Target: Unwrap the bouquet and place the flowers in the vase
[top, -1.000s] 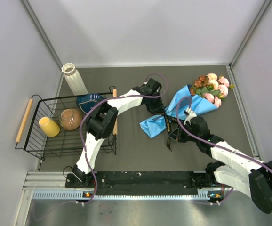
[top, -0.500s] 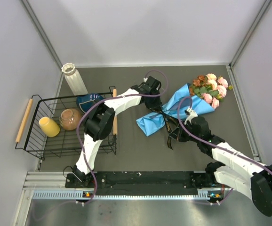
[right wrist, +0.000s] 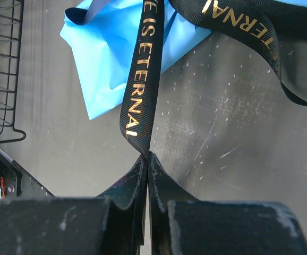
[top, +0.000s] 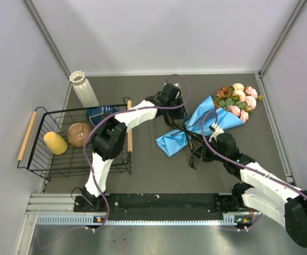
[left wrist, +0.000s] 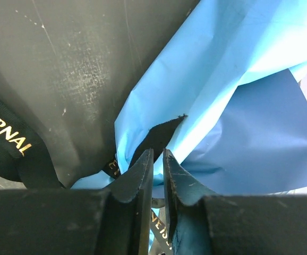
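Observation:
The bouquet (top: 212, 119) lies slanted on the dark table, with its flowers (top: 239, 98) at the upper right and its blue paper (left wrist: 222, 79) pointing down-left. A black ribbon (right wrist: 140, 79) with gold letters trails from its waist. My right gripper (right wrist: 147, 155) is shut on the ribbon's end, below the wrap (top: 195, 156). My left gripper (left wrist: 154, 151) hovers over the paper's edge near the waist (top: 176, 121). Its jaws stand a narrow slit apart with nothing clearly pinched. The white ribbed vase (top: 84, 89) stands upright at the back left.
A black wire basket (top: 63, 111) with wooden handles sits at the left. It holds a brown bowl (top: 79, 134), a yellow cup (top: 54, 142) and a dark blue dish (top: 101, 114). Grey walls close in the table on three sides.
The left gripper stayed slightly parted and drew back a little. The wrap's lower end shifted slightly. The right gripper kept hold of the ribbon.

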`<state>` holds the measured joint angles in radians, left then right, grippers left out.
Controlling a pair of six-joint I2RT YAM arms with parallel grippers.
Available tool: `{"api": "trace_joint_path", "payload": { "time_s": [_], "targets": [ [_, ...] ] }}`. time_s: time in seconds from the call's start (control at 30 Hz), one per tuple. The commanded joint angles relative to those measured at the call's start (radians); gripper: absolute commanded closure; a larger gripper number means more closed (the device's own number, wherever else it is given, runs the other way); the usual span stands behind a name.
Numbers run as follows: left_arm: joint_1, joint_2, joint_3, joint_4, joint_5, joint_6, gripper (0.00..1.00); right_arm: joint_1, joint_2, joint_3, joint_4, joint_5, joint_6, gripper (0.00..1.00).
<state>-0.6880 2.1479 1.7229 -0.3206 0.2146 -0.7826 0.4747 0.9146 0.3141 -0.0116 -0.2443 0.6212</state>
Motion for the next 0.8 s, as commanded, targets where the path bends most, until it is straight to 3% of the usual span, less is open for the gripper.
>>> {"api": "trace_joint_path", "payload": {
  "time_s": [0.0,0.03,0.13,0.33,0.6,0.77],
  "targets": [
    [0.005,-0.042,-0.009,0.051,0.023,0.009,0.74,-0.004,-0.023,0.006,0.015,0.008,-0.014,1.00],
    [0.005,-0.046,-0.011,0.052,0.019,0.011,0.68,-0.005,-0.022,0.006,0.015,0.008,-0.012,1.00],
    [0.005,-0.039,-0.013,0.048,0.020,0.020,0.63,-0.004,-0.023,0.005,0.013,0.010,-0.015,1.00],
    [0.004,-0.034,-0.040,0.037,0.014,0.023,0.62,-0.005,-0.026,0.005,0.015,0.014,-0.017,1.00],
    [0.002,-0.083,-0.111,0.055,-0.023,0.063,0.51,-0.005,-0.022,0.008,0.013,0.017,-0.018,1.00],
    [-0.001,-0.097,-0.141,0.072,-0.009,0.062,0.51,-0.004,-0.011,0.006,0.013,0.016,-0.018,1.00]
  ]
}}
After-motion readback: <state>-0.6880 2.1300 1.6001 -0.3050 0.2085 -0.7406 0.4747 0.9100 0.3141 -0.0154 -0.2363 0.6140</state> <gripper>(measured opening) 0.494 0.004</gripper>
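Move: The knot of black ribbon at the neck of the blue wrap is about 5 cm below the left hand, roughly 3 cm back and 1 cm left. From that hand, a loose ribbon tail is about 7 cm left, level ahead; the wrap's tail end about 10 cm back and 6 cm left; the flowers some 22 cm right and 8 cm ahead. From the right hand, the knot is about 13 cm ahead, 4 cm left and 3 cm lower. Hovering at first, the left hand spreads its nearly shut fingers to about half open, then sinks some 4 cm, easing back and left about 2 cm each, onto the knot so that the fingers straddle the ribbon loop there without shutting on it. The right hand stays put, still pinching its ribbon end. ##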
